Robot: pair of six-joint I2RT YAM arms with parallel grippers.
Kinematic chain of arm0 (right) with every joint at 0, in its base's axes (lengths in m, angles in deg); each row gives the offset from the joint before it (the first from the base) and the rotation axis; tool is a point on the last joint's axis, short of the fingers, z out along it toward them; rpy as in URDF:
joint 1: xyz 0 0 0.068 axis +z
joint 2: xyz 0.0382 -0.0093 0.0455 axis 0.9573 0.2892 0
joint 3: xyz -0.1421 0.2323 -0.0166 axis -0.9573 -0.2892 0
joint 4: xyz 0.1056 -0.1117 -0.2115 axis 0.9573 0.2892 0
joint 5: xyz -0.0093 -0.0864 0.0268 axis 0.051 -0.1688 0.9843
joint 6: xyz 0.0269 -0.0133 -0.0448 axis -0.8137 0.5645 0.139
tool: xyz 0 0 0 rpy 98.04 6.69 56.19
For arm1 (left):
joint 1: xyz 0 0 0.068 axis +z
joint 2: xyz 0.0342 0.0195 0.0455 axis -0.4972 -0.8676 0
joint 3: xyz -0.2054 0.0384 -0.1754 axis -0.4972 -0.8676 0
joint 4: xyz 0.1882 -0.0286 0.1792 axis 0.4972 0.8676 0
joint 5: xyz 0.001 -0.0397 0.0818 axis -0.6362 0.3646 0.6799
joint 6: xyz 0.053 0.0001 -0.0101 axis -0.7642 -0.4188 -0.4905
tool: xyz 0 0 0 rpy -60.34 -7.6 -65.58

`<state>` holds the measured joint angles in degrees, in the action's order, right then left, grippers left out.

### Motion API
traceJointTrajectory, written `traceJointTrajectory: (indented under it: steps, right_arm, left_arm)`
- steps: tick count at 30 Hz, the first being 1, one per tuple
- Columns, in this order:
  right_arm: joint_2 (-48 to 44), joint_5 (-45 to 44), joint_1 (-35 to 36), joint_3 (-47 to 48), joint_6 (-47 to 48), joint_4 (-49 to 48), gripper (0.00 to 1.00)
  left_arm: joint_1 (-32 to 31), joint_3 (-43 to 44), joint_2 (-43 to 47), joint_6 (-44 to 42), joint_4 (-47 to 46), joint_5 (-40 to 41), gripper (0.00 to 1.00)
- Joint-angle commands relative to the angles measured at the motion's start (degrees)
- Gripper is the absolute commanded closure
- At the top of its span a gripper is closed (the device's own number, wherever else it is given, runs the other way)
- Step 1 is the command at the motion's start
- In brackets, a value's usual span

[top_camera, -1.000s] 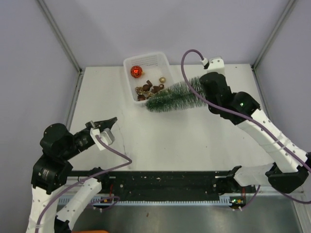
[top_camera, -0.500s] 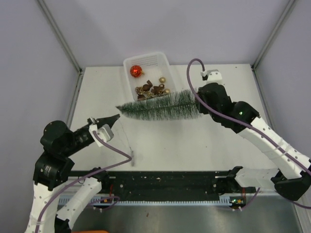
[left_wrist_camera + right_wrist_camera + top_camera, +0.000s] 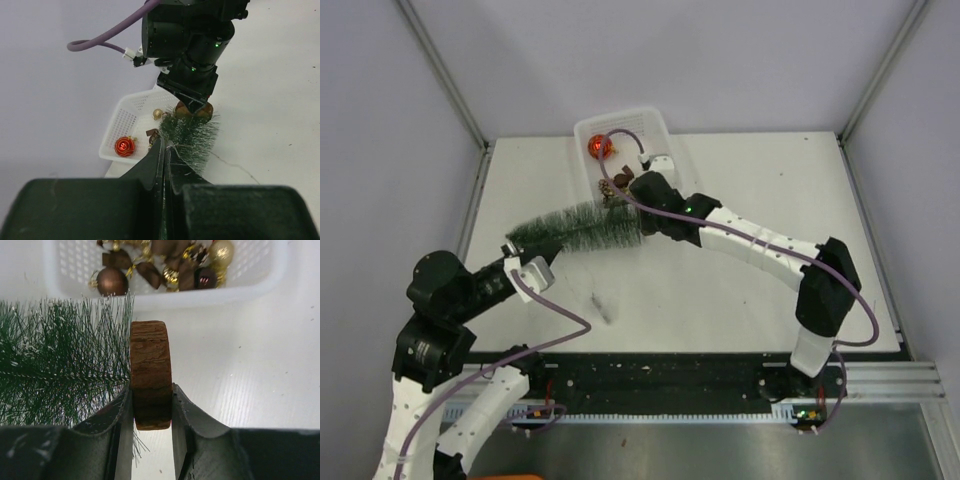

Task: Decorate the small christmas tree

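Observation:
The small christmas tree (image 3: 575, 228) hangs level above the table, tip pointing left. My right gripper (image 3: 638, 205) is shut on its round wooden base (image 3: 151, 365), one finger on each flat face; green bristles (image 3: 55, 370) fill the left of the right wrist view. My left gripper (image 3: 515, 247) is shut, fingers pressed together. The tree's tip lies back past its fingertips (image 3: 161, 150); I cannot tell whether anything is pinched. In the left wrist view the tree (image 3: 192, 135) points at the camera, with the right gripper (image 3: 192, 102) behind it.
A white basket (image 3: 620, 125) stands at the table's far edge, just behind the tree's base. It holds a red bauble (image 3: 601, 148), gold baubles (image 3: 157, 114) and brown ornaments (image 3: 111, 281). The right arm stretches across the table's middle. Grey walls close in the sides.
My right arm has swung the tree leftward from beside the basket, and its tip has reached my left gripper. The left arm has barely moved.

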<state>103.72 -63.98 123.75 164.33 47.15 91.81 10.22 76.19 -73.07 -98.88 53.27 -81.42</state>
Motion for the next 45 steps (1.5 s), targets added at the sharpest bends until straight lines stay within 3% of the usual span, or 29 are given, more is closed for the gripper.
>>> traceJointTrajectory:
  steps: [1, 14, 24, 36, 45]
  right_arm:
    - [-2.99, -1.8, 3.66, -0.14, -7.1, -3.62, 1.0]
    - [-7.83, -1.71, 6.91, -11.22, -12.82, -3.89, 1.0]
    - [-4.24, -0.21, 7.0, -8.68, -12.13, -7.4, 1.0]
    - [9.12, -1.53, 6.74, 2.66, -12.3, -10.13, 1.0]
    - [9.23, 0.75, 6.74, 2.67, -14.93, -10.39, 1.0]
  left_arm:
    - [0.17, -5.16, 0.33, 2.92, -6.76, 0.1, 1.0]
    - [-0.27, -13.61, -7.75, -1.28, -23.91, 6.34, 1.0]
    - [-0.53, -10.81, -9.69, -7.79, -22.69, 5.64, 1.0]
    - [-1.24, -6.32, -10.13, -6.66, -18.21, 2.65, 1.0]
    - [-1.32, -7.72, -8.72, -7.27, -16.71, 3.43, 1.0]
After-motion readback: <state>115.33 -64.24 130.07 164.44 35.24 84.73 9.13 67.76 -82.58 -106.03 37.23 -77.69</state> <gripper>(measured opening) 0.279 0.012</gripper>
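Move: The left fingers are shut on the end of a thin wire, and the tree that it is being taken to lies crosswise with its middle about 17 cm ahead and some 19 cm below. From the right hand, gripping the wooden foot, the tree's middle is about 16 cm to the left, at roughly the same height and about 1 cm nearer, and the wire end some 19 cm back, 16 cm left and 19 cm up. The ornament basket stands roughly 25 cm ahead of the right hand, 6 cm left and 16 cm below. Keeping its grip on the wooden foot, the right hand first draws the tree back about 6 cm while sinking, then swings it forward and to the left in front of the basket and lower again, ending some 7 cm left and 7 cm down. The left hand, still pinching the wire end, reaches about 9 cm forward and dips 6 cm at first, rises back by roughly half and eases back slightly, staying well above the tree and ending closer above its foot end. ##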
